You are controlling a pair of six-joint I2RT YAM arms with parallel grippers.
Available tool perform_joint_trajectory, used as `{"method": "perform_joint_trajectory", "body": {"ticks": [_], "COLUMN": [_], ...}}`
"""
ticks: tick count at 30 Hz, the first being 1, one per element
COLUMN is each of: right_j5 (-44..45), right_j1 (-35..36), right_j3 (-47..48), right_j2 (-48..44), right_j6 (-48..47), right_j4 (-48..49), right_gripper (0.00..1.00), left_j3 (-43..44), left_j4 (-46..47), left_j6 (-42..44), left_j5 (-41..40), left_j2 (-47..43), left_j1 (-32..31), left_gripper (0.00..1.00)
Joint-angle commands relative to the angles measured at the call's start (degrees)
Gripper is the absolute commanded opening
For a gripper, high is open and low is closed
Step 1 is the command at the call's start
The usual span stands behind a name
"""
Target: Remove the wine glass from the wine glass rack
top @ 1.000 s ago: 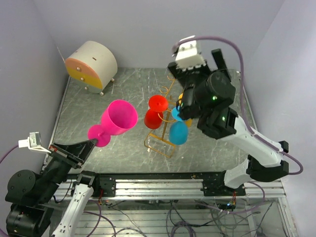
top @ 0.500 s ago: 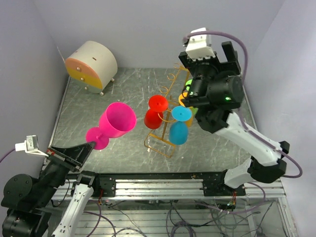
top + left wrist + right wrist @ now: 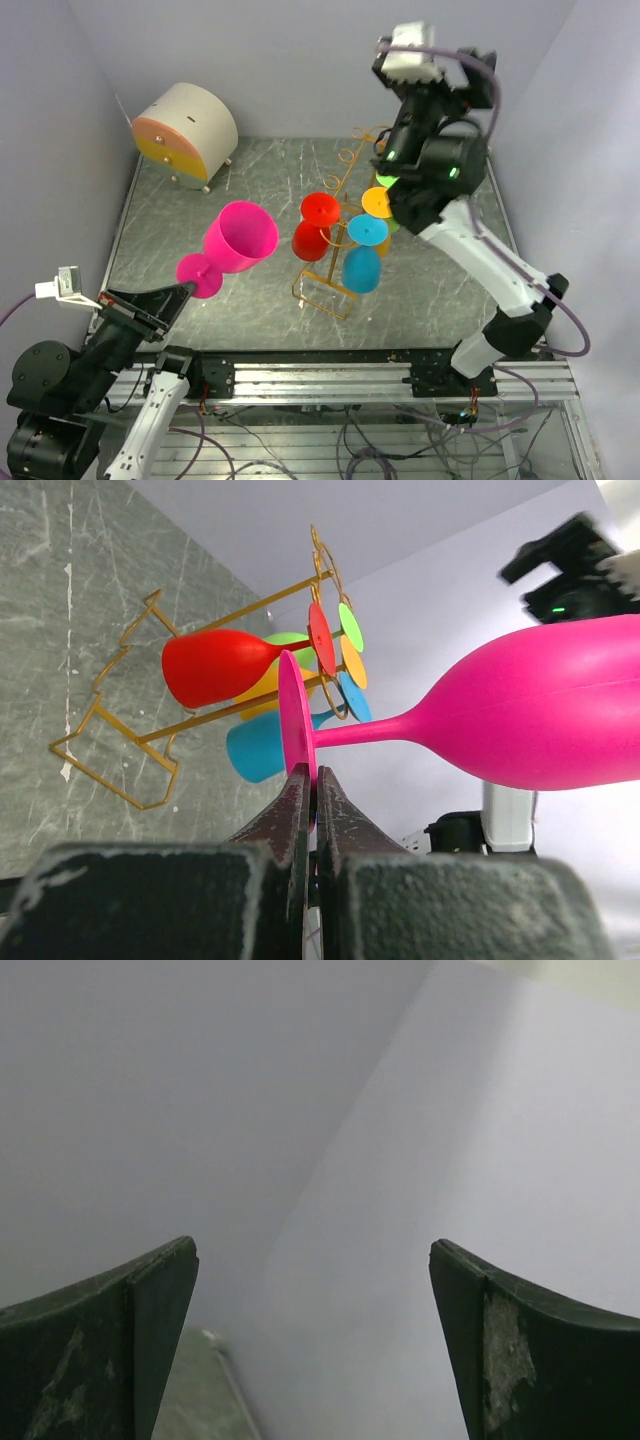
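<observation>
A pink wine glass [image 3: 240,243] hangs in the air left of the wine glass rack [image 3: 322,285], apart from it. My left gripper [image 3: 312,780] is shut on the rim of its round foot [image 3: 295,720], with the bowl [image 3: 550,705] pointing right. The golden wire rack [image 3: 120,770] stands mid-table and carries a red glass [image 3: 318,222], a blue glass [image 3: 361,265] and orange and green ones behind. My right gripper [image 3: 313,1260] is open and empty, facing the bare wall. Its arm [image 3: 440,165] is raised high behind the rack.
A round cream and orange box [image 3: 185,130] sits at the table's back left corner. Grey walls close in the left, back and right sides. The right arm's forearm [image 3: 490,265] slants over the right part of the table.
The right arm has lifted up and back from the rack toward the rear wall, its gripper still open. The left gripper keeps the pink glass in about the same place.
</observation>
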Motion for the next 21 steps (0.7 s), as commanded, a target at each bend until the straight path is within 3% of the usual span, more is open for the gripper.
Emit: {"method": "perform_joint_trajectory", "body": {"ticks": [1, 7, 9, 12, 16, 21], "right_j5": [-7.6, -20.7, -23.5, -32.0, -44.6, -66.0], "right_j1": [-1.4, 0.4, 0.4, 0.3, 0.3, 0.3], "right_j3": [19.9, 27.9, 30.1, 34.6, 39.9, 36.6], "right_j2": [-2.5, -3.3, -3.5, -3.8, -5.3, -8.8], "right_j6": [46.7, 69.4, 77.0, 88.2, 99.6, 111.5], "right_j4": [-59.2, -84.1, -90.2, -99.1, -108.7, -113.4], "right_gripper": [1.0, 0.91, 0.81, 0.52, 0.01, 0.0], "left_j3": [-2.1, -2.3, -2.9, -4.6, -8.6, -14.1], "left_j4": [4.8, 5.4, 5.7, 6.7, 12.3, 19.6], "left_j6": [-1.1, 0.0, 0.5, 2.1, 3.9, 6.2], "left_j5": [1.9, 1.5, 1.5, 2.4, 6.7, 11.5], "left_j2": [1.5, 3.0, 2.9, 2.4, 1.0, -1.7], "left_j1": [0.3, 0.3, 0.3, 0.3, 0.3, 0.3], "left_gripper": [0.07, 0.07, 0.07, 0.07, 0.07, 0.07]}}
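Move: My left hand holds the pink wine glass by its foot, the glass's middle about 8 cm above my fingers, 5 ahead and 3 right. From that hand the hanging red glass is roughly 18 cm ahead, 18 right and 9 lower; the blue one 13 ahead, 26 right, 9 lower. From my empty, open right hand the pink glass lies some 21 cm back, 31 left and 11 below, the lime glass about 28 cm straight below. I swing my empty right hand left about 12 cm and back some 7 towards the pink glass, first rising about 6 cm and then sinking as far again, turning counter-clockwise roughly 70 degrees while the fingers shut on nothing. Meanwhile my left hand keeps its pinch on the pink glass's foot and eases it forward, down and slightly right, about 5 cm, towards the red glass. ##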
